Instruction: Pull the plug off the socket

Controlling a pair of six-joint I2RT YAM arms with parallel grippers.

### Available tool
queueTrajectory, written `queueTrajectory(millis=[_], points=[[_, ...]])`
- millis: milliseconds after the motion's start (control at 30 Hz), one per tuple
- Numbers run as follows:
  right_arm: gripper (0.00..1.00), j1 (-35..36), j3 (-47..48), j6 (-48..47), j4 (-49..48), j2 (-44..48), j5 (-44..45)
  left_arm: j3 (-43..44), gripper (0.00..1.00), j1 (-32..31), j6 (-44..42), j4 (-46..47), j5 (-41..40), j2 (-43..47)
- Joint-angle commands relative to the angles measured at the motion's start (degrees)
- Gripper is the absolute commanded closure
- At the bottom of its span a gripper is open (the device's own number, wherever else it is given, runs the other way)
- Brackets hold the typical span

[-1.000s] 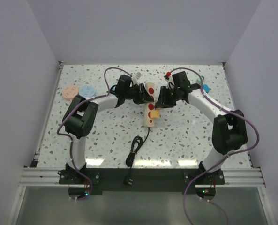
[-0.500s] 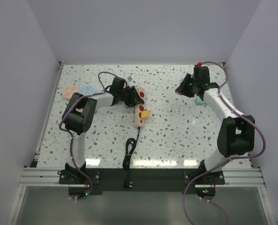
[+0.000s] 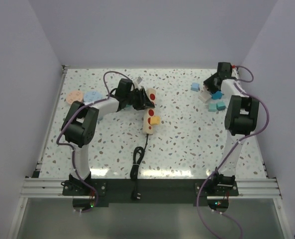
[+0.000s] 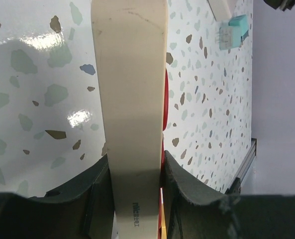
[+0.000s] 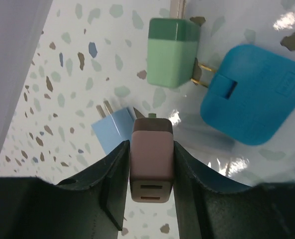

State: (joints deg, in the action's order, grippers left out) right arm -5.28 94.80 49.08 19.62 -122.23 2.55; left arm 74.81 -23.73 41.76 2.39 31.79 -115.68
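The socket point(image 3: 149, 113) is a pale wooden strip with red round faces, lying mid-table with a black cable point(image 3: 139, 158) at its near end. A yellow plug point(image 3: 155, 120) sits in it. My left gripper point(image 3: 141, 100) is shut on its far end. In the left wrist view the fingers point(image 4: 100, 186) clamp both sides of the strip point(image 4: 131, 94). My right gripper point(image 3: 211, 84) is at the far right, away from the strip. It is opening around a pink plug point(image 5: 152, 157), held just over a pale blue plug point(image 5: 111, 130).
Loose plugs lie below the right gripper: a green one point(image 5: 173, 52), a large blue one point(image 5: 246, 94), and blue and teal blocks point(image 3: 216, 102) in the top view. An orange disc point(image 3: 73, 96) and a blue disc point(image 3: 92, 95) lie far left. Walls close the sides.
My right gripper left the strip and swung to the far right corner with the pink plug in it. My left gripper stayed shut on the strip, which shifted a little left.
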Motion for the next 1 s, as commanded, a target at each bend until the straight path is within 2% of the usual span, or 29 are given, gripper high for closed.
queueTrajectory(millis=[0,167,200,367,567,633,667,800,967], points=[[0.55,0.1,7.7,2.7,-1.3,-3.7,-0.3,-1.2,1.00,-0.2,-1.8,0.6,2.5,4.1],[0.26,-0.3,9.0,3.0,1.2,-2.6,-0.6,-1.5,1.00,-0.2,-1.7,0.6,2.0,4.0],[0.25,-0.5,7.5,3.0,1.4,-1.7,-0.7,-1.5,1.00,-0.2,-1.6,0.6,1.9,4.0],[0.24,-0.7,-2.1,0.0,-1.6,10.6,-5.7,-0.7,1.00,-0.1,-0.9,0.8,0.7,3.8],[0.24,2.0,-10.9,-10.7,2.4,19.8,-20.8,0.9,1.00,-0.1,1.0,2.3,1.3,2.0],[0.24,6.7,-16.6,-16.9,4.4,23.9,-25.5,1.4,1.00,-0.1,1.6,2.9,2.0,1.4],[0.24,6.8,-16.7,-18.7,5.3,23.9,-25.5,1.5,1.00,-0.1,1.9,3.3,2.2,1.3],[0.25,15.4,-24.5,-23.5,2.6,26.2,-32.8,2.3,1.00,-0.1,3.0,4.2,3.7,0.5],[0.24,24.1,-24.6,-26.1,2.1,25.5,-34.4,2.1,1.00,-0.3,3.2,4.6,4.5,0.4]])
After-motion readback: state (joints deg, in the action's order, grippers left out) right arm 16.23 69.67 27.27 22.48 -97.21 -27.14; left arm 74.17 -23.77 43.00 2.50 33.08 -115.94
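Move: The yellow plug, the last one on the socket strip, lies about 25 cm back and 30 cm left of the right hand, roughly level. The brown plug is still between the right fingers. On the table, some 3 cm lower, the small blue plug is 8 cm left and 2 cm ahead, the big blue plug 6 cm right and 2 cm back. From the left hand, holding the strip, the yellow plug is about 12 cm back, 4 cm right, slightly below. Forward 2 to 3 cm first, the right hand opening wide and letting go of the brown plug. It then lifts nearly 10 cm and sweeps back and left, over 20 cm each way, towards the yellow plug, sinking about 5 cm late on and turning some 55 degrees counter-clockwise, fingers still wide. The left hand keeps its pinch on the strip, almost still. ##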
